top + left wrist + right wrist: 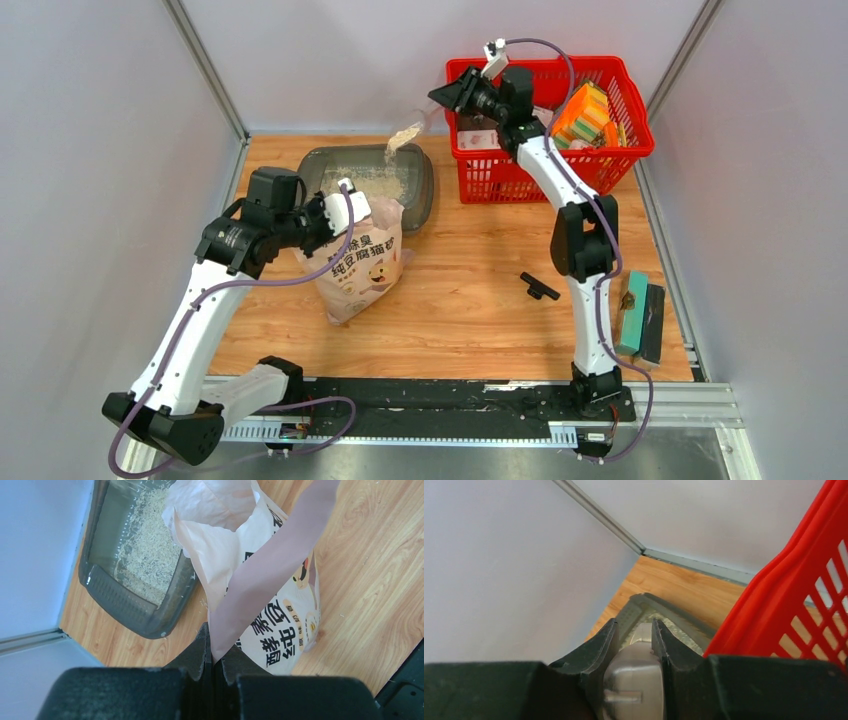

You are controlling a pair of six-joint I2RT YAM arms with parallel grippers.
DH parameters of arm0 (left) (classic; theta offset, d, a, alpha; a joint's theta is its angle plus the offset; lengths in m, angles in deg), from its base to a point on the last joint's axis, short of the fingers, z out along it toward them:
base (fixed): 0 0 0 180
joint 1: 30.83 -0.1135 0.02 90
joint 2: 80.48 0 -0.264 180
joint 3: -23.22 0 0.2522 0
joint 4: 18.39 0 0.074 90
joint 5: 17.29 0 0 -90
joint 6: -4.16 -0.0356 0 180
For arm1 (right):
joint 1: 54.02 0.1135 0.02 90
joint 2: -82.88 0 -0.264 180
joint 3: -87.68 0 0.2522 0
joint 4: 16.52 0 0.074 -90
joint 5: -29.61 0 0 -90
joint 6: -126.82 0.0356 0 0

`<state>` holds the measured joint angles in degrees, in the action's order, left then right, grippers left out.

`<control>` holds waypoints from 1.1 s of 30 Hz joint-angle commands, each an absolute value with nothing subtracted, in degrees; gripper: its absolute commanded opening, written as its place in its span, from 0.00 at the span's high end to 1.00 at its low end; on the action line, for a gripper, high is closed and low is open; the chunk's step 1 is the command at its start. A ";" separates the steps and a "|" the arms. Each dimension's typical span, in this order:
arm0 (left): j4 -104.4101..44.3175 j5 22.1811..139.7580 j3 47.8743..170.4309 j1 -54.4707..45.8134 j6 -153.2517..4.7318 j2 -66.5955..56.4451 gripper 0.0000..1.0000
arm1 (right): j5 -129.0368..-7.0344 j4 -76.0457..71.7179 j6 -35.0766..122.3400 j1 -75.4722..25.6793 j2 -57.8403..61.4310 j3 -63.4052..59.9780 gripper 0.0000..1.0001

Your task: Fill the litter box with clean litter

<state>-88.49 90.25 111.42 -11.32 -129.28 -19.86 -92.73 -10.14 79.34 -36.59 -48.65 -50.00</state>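
The dark grey litter box (425, 192) sits at the back left with clean litter (368, 180) spread over part of its floor. A pinkish-cream litter bag (365, 265) stands upright in front of it. My left gripper (345, 205) is shut on the bag's top flap (270, 570), holding the mouth open beside the litter box (115, 592). My right gripper (447, 95) is shut on the handle (634, 680) of a translucent scoop (405, 133). The scoop is tilted above the box's far right corner, and granules are falling from it.
A red mesh basket (620, 150) with sponges (585, 115) stands at the back right, close to my right arm. A small black part (538, 288) lies on the wood. A green and black block (640, 315) rests at the right edge. Walls enclose the table.
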 commanded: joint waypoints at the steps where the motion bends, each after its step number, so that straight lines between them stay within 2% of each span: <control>1: -85.06 92.92 113.71 -11.23 -128.29 -19.93 1.00 | -91.15 -9.26 61.30 -34.34 -43.78 -48.87 1.00; 11: -83.83 95.12 113.19 -11.14 -127.76 -20.45 1.00 | -92.04 -16.81 30.36 -28.54 -31.30 -30.51 1.00; 17: -83.83 97.75 112.83 -10.79 -128.47 -21.68 1.00 | -90.63 -19.20 28.37 -27.13 -23.30 -23.99 1.00; 23: -81.72 101.71 110.99 -10.09 -129.61 -25.02 1.00 | -88.53 -6.21 36.01 -27.13 -11.73 -20.05 1.00; 25: -80.93 103.63 109.77 -10.00 -129.70 -26.51 1.00 | -86.16 4.06 40.82 -27.39 -8.46 -18.29 1.00; 30: -78.99 106.72 107.30 -9.39 -131.36 -30.55 1.00 | -79.84 21.03 43.14 -27.66 7.77 -4.84 1.00; 33: -79.70 107.42 105.81 -9.29 -132.68 -32.13 1.00 | -76.05 27.02 38.59 -27.74 15.68 2.42 1.00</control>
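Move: Below the right hand, which holds the scoop already pouring, the litter box lies roughly 18 cm left, 10 cm back and 25 cm down. The bag's open mouth is some 22 cm back, 12 cm left and 11 cm lower; the red basket's middle is about 21 cm to the right, 3 cm ahead and 20 cm below. From the left hand, pinching the bag's rim, the box is about 20 cm straight ahead and 21 cm lower. Rolling the scoop on over, near edge down, by about 45 degrees, the right hand dips slightly, then sweeps back and a little left above the box. It then rises and swings fast back and right, away from the box and past the basket's near side, ending some 25 cm back with its grip kept. Late on, the left hand, still pinching the bag, eases about 4 cm back and slightly right. ##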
